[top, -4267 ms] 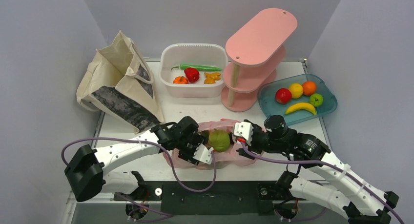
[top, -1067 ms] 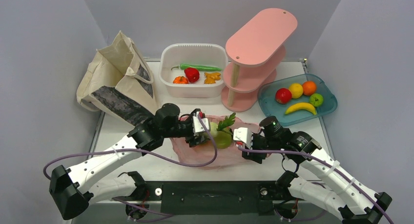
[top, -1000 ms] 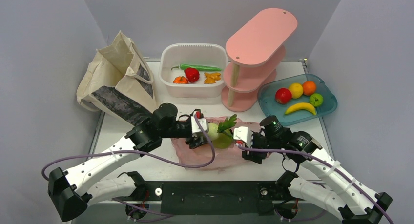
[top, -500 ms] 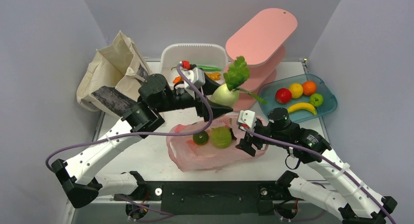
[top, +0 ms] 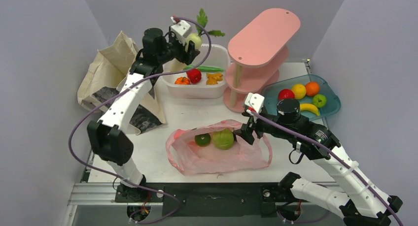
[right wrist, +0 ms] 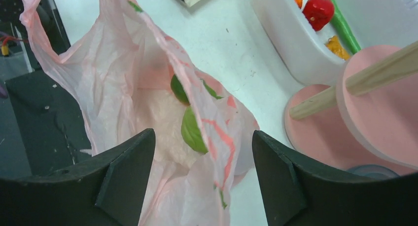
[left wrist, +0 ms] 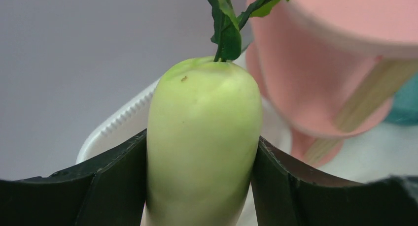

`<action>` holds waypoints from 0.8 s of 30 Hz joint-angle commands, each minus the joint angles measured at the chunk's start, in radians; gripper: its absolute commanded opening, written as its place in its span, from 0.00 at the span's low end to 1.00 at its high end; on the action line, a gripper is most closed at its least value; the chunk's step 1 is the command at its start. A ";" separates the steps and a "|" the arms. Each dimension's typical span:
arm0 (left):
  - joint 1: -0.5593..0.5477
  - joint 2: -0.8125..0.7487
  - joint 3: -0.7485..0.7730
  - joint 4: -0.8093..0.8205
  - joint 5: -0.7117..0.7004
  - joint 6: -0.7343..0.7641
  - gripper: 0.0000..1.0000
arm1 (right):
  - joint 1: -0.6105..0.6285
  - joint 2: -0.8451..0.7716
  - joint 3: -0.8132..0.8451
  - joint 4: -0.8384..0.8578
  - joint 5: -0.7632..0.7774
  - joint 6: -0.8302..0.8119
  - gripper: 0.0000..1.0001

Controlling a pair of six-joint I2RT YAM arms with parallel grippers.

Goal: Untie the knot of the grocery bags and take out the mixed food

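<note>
The pink plastic grocery bag (top: pixel 217 157) lies open on the table's near middle, untied. Inside it show a round green vegetable (top: pixel 223 139) and a smaller dark green item (top: pixel 202 140). My left gripper (top: pixel 190 40) is raised high over the white tub, shut on the long white radish (left wrist: pixel 204 142), whose green leaves (top: pixel 203 20) point up. Black fingers (left wrist: pixel 118 181) press both sides of the radish. My right gripper (top: pixel 245 132) hovers open above the bag's right rim; crumpled pink plastic (right wrist: pixel 148 88) lies below its jaws, untouched. The beige canvas tote (top: pixel 116 68) stands back left.
A white tub (top: pixel 170 85) at the back holds a red pepper (top: pixel 193 75) and a long green pepper (top: pixel 207 68). The pink tiered stand (top: pixel 261 39) is to its right. A blue tray (top: pixel 332 108) with fruit sits at the far right.
My left arm lifted the radish out of the pink bag and carried it up and back over the white tub. My right gripper opened wider and rose off the bag's edge.
</note>
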 commanded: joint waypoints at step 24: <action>0.056 0.619 0.566 -0.299 -0.105 0.430 0.97 | -0.147 0.088 0.030 0.056 0.015 0.065 0.69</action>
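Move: The left hand already holds the white radish up high; the middle of the white basket lies about 17 cm ahead of it, 1 cm to the right and 32 cm below. In the basket the red pepper is some 13 cm ahead, 1 cm left; the pink shelf's middle is 7 cm ahead and 35 cm right. From the empty right hand the basket is roughly 45 cm ahead, 25 cm left and 22 cm lower. Left lowers the radish some 18 cm and forward 15 cm over the basket, opening fully; right drifts forward. ##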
